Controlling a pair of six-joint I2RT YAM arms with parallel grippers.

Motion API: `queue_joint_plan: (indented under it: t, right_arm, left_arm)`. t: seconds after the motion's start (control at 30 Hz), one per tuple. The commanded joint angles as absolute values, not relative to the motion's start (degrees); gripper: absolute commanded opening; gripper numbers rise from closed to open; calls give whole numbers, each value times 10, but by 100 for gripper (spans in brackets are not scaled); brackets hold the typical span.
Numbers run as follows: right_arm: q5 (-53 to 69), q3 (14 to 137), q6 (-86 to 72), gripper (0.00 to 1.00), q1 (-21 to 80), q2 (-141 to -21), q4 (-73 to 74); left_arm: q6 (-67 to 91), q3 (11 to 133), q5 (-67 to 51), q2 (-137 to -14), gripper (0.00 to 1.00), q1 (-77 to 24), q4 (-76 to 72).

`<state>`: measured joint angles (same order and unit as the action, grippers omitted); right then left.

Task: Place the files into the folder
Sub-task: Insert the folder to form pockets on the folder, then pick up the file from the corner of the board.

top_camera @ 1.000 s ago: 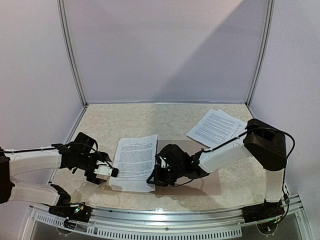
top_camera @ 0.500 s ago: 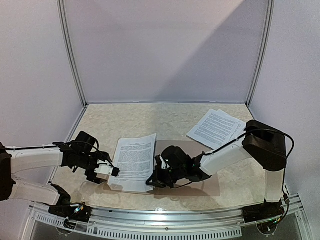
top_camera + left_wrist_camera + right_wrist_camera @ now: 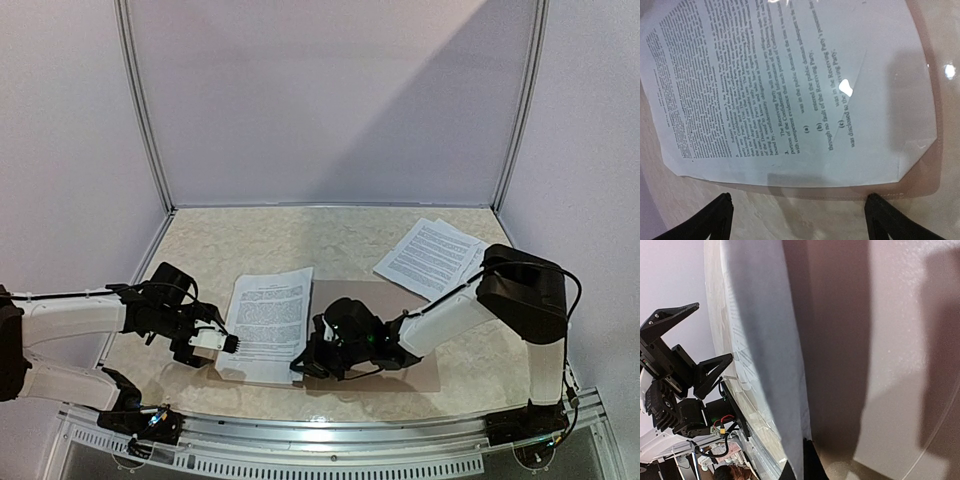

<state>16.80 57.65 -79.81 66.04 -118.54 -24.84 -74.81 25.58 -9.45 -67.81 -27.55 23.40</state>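
Observation:
The tan folder [image 3: 420, 372] lies flat on the table in front of the arms. One printed file sheet [image 3: 268, 318] rests over its left part. My right gripper [image 3: 300, 365] is shut on that sheet's near right corner; in the right wrist view the sheet [image 3: 765, 340] stands edge-on, raised off the folder [image 3: 900, 315], with the gripper [image 3: 800, 471] pinching it. My left gripper [image 3: 229, 345] hangs open just off the sheet's left near edge; its fingers [image 3: 720, 212] straddle bare table below the sheet [image 3: 790, 85]. Further files [image 3: 432, 254] lie at the back right.
A clear plastic edge [image 3: 840, 192] shows just beyond the sheet's near edge in the left wrist view. The table's metal front rail [image 3: 330, 430] runs just to the near side of both grippers. White walls and corner posts [image 3: 145, 110] enclose the marbled tabletop [image 3: 300, 240].
My right gripper has shut on the sheet's near right corner and shifted slightly left. The left arm has stayed still.

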Motion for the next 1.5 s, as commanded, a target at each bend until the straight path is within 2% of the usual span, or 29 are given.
queue_joint_plan:
  t: [0.0,0.17,0.43,0.67,0.87,0.93,1.1,1.3,1.47]
  right_arm:
    - [148,575,-790,0,670,-1181,-209]
    - [139,558,-764,5,666,-1154,-165]
    - [143,571,-735,21,664,-1138,-83]
    - [93,604,-646,27,653,-1088,92]
    - [65,622,-598,28,627,-1071,135]
    - [36,654,-569,28,621,-1077,170]
    - [-58,741,-499,36,618,-1113,242]
    - [-173,793,-456,51,618,-1143,293]
    - [-203,848,-408,55,616,-1193,305]
  left_arm:
    - [-763,215,-86,-715,94,-286,326]
    - [-785,220,-74,-679,95,-286,351]
    - [-799,215,-48,-681,95,-287,348]
    - [-800,213,-34,-675,96,-286,351]
    - [-809,200,-2,-672,95,-284,350]
    - [-808,195,-2,-676,95,-284,349]
    - [-791,199,-5,-699,95,-284,343]
    - [-753,234,-51,-704,95,-283,368]
    - [-708,301,-104,-718,95,-257,394]
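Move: The right hand still has the sheet pinched by its right edge near the bottom corner. The folder's metal clip lies about 12 cm ahead of it, 8 cm to its right and a touch lower. The sheet's middle is some 12 cm ahead and 9 cm left; the middle of the folder's right half is roughly 11 cm ahead and 17 cm right. From the left hand the clip is about 28 cm right and 7 cm ahead. Open the right gripper to about half and let go of the sheet's edge. Draw the hand back to the right off the sheet, about 7 cm and low, then swing it forward about 10 cm and up a few, towards the metal clip, tipping the left-pointing fingers some 50 degrees until they point down over it. ##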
